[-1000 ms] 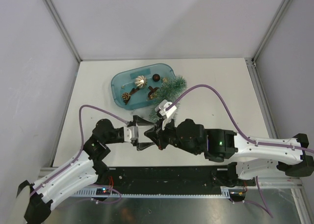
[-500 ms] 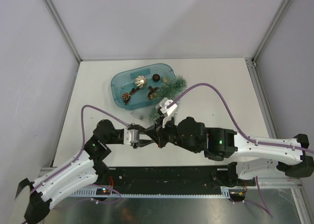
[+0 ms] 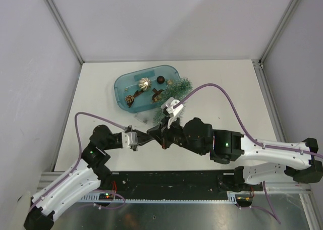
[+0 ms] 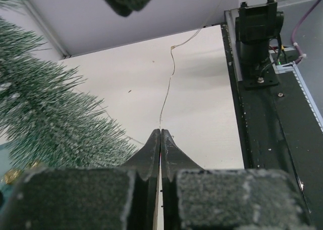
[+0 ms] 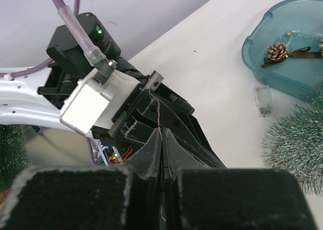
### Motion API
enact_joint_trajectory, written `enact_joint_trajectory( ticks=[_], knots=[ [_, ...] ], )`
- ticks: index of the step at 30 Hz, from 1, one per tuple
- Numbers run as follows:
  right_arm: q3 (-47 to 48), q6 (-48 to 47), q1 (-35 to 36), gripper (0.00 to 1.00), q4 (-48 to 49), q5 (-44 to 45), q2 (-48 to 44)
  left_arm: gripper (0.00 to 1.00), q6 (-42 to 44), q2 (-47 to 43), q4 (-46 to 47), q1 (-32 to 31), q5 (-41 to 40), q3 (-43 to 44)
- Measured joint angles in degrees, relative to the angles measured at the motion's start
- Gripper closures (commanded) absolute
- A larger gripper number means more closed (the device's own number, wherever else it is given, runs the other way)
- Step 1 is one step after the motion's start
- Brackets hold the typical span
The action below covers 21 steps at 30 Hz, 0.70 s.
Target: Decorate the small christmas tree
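Note:
The small christmas tree (image 3: 175, 95) lies tilted against the right end of the blue tub (image 3: 122, 83); its frosted needles fill the left of the left wrist view (image 4: 45, 114) and the lower right of the right wrist view (image 5: 298, 144). A thin wire (image 4: 167, 83) hangs in the air above the table. My left gripper (image 3: 151, 136) (image 4: 160, 132) is shut on it. My right gripper (image 3: 160, 138) (image 5: 162, 131) is shut on the same wire (image 5: 157, 109), tip to tip with the left gripper (image 5: 151, 106), in front of the tree.
The blue tub (image 5: 298, 73) holds a gold ornament (image 3: 145, 82), pine cones (image 5: 276, 50) and dark ornaments. A small clear box (image 3: 141, 119) (image 5: 263, 100) lies on the table just in front of the tub. The right arm's base (image 4: 257, 33) stands at the table's near edge.
The left gripper's jaws, wide open a second ago, have shut on the thin wire. The left arm drew slightly back to the left. The right gripper stayed shut.

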Motion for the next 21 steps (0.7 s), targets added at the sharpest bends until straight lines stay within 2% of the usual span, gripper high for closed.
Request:
enact_joint_trajectory(
  ticks=[11,21],
  knots=[
    [2.25,-1.97,-2.99,1.0,0.2,-1.18,0.04,1.0,-0.22,-9.22,-19.54,5.25,2.99,8.81],
    [4.02,-4.96,-9.25,1.0,1.99,-3.41,1.44,1.0,-1.92,-14.95,-27.43,5.79,-15.45,10.08]
  ],
)
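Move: The tree stands about 14 cm ahead of the right hand and 3 cm to its right, its middle some 18 cm lower. From the left hand it is about 12 cm ahead, 5 cm to the right and 6 cm lower. The clear box lies flat on the table roughly 21 cm ahead and 11 cm to the left of the right hand, 35 cm below; the blue tray's middle is about 36 cm ahead and 11 cm left of that same hand, 33 cm below. With both grippers already shut and thin wire showing at their tips, the right hand reaches about 6 cm forward towards the tree, slowly at first and then faster, rising some 3 cm and turning only slightly, its fingers staying closed. Meanwhile the left hand draws away from under it, about 6 cm to the left and nearly 4 cm up, edging back at first and then forward again in the second half as the wrist swings some 20 degrees counter-clockwise, also keeping its fingers shut. ##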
